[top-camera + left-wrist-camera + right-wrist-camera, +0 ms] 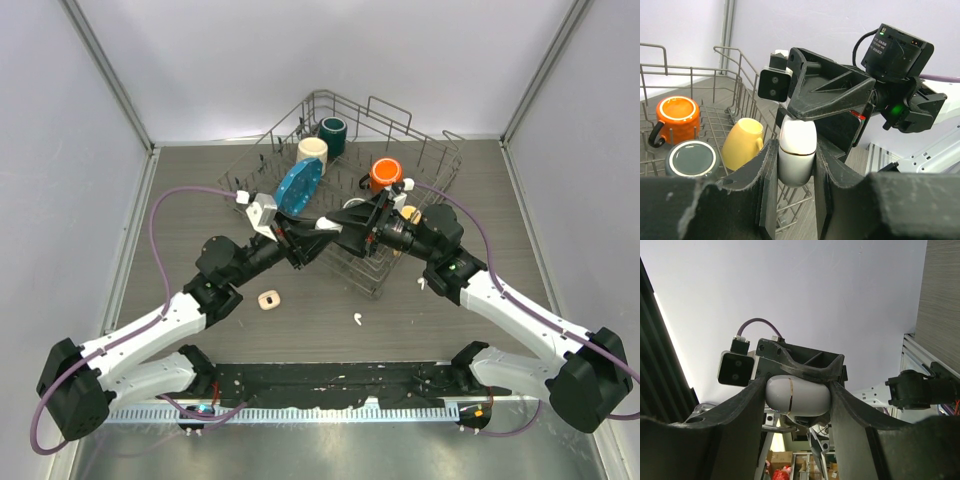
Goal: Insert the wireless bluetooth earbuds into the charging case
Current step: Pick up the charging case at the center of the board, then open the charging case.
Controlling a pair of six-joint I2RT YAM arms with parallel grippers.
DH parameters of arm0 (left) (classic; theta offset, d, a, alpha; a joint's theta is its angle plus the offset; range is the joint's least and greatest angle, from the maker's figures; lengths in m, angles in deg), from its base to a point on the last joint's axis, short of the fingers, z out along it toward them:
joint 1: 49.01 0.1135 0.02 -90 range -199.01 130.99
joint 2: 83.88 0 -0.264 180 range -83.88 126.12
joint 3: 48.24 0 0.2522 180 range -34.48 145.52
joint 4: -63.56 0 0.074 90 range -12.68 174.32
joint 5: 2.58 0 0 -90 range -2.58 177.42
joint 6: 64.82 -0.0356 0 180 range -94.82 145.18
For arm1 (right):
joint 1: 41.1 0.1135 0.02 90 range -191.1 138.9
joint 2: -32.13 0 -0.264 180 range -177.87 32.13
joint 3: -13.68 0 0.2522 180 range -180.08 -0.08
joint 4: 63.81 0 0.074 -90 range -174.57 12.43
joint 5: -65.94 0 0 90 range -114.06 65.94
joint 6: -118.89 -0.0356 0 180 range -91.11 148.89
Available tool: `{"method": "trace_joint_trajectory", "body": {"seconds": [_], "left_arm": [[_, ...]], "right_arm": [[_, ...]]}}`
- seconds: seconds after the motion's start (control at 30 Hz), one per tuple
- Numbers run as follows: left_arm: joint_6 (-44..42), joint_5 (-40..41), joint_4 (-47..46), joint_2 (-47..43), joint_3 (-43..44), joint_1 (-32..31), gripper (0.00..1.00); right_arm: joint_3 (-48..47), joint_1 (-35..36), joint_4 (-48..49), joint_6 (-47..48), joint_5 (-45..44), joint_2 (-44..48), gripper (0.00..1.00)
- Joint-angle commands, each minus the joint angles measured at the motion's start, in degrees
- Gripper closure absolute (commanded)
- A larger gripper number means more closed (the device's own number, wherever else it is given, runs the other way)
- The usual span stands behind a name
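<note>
A white charging case point(328, 224) with its lid shut hangs in mid-air over the front of the rack, held from both sides. My left gripper point(796, 172) is shut on the case point(797, 155), pinching its lower half. From the opposite side my right gripper point(797, 402) is shut on the same case point(797, 395), its fingers on the two ends. One white earbud point(357, 319) lies on the table in front of the rack and another point(421, 284) lies near the right arm. A small cream-beige piece point(268, 299) lies near the left arm, too small to make out.
A wire dish rack point(430, 150) stands at the back. It holds an orange mug point(385, 173), a teal mug point(333, 133), a cream mug point(312, 150), a blue plate point(298, 184) and a yellow mug point(742, 142). Purple cables trail from both arms.
</note>
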Motion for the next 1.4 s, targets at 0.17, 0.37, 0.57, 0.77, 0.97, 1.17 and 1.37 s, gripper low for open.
{"method": "trace_joint_trajectory", "body": {"seconds": [0.17, 0.37, 0.57, 0.77, 0.97, 1.17, 1.37], "left_arm": [[-1.31, -1.33, -19.27, -0.91, -9.01, 0.1, 1.0], [-4.99, 1.23, -22.96, -9.08, -17.01, 0.1, 1.0], [-9.3, 0.7, -19.56, -19.61, -21.15, 0.1, 1.0], [-9.83, -1.5, -9.63, -26.39, -21.41, 0.19, 1.0], [-10.18, -3.78, -4.79, -27.29, -20.54, 0.19, 1.0], [-10.1, -7.03, -4.77, -23.77, -18.87, 0.19, 1.0], [-9.48, -9.05, -5.48, -21.4, -17.46, 0.19, 1.0]], "right_arm": [[-8.21, 0.55, -11.18, 19.73, -1.82, 3.87, 0.22], [-15.7, 0.55, -31.32, 40.19, -8.43, 7.48, 0.17], [-20.36, 0.82, -42.48, 51.21, -4.82, 6.87, 0.16], [-24.58, 2.22, -51.81, 60.8, -4.13, 6.34, 0.18], [-25.55, 6.69, -50.85, 61.77, -2.45, 5.11, 0.19], [-26.34, 12.33, -48.3, 60.72, -5.61, 1.86, 0.2], [-26.34, 14.88, -47.77, 60.63, -8.87, -0.16, 0.22]]}}
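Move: The white charging case is shared by both hands: its middle is about 1 cm forward and 2 cm right of my left hand point, and about 1 cm forward and 1 cm left of my right. From my left hand, all about 33 cm lower, the beige case lies some 17 cm left and 3 cm forward, and the loose earbud 6 cm right and 1 cm back. The yellow mug is roughly 18 cm forward, 20 cm right and 26 cm down. I spread my right fingers to let go of the charging case, ease off to the right, then swing back towards my base and left again, about 7 cm back and 3 cm lower overall, tipping those fingers some 40 degrees down with a roll. My left hand keeps its pinch and carries the case back, left and down, tilting as it goes. ##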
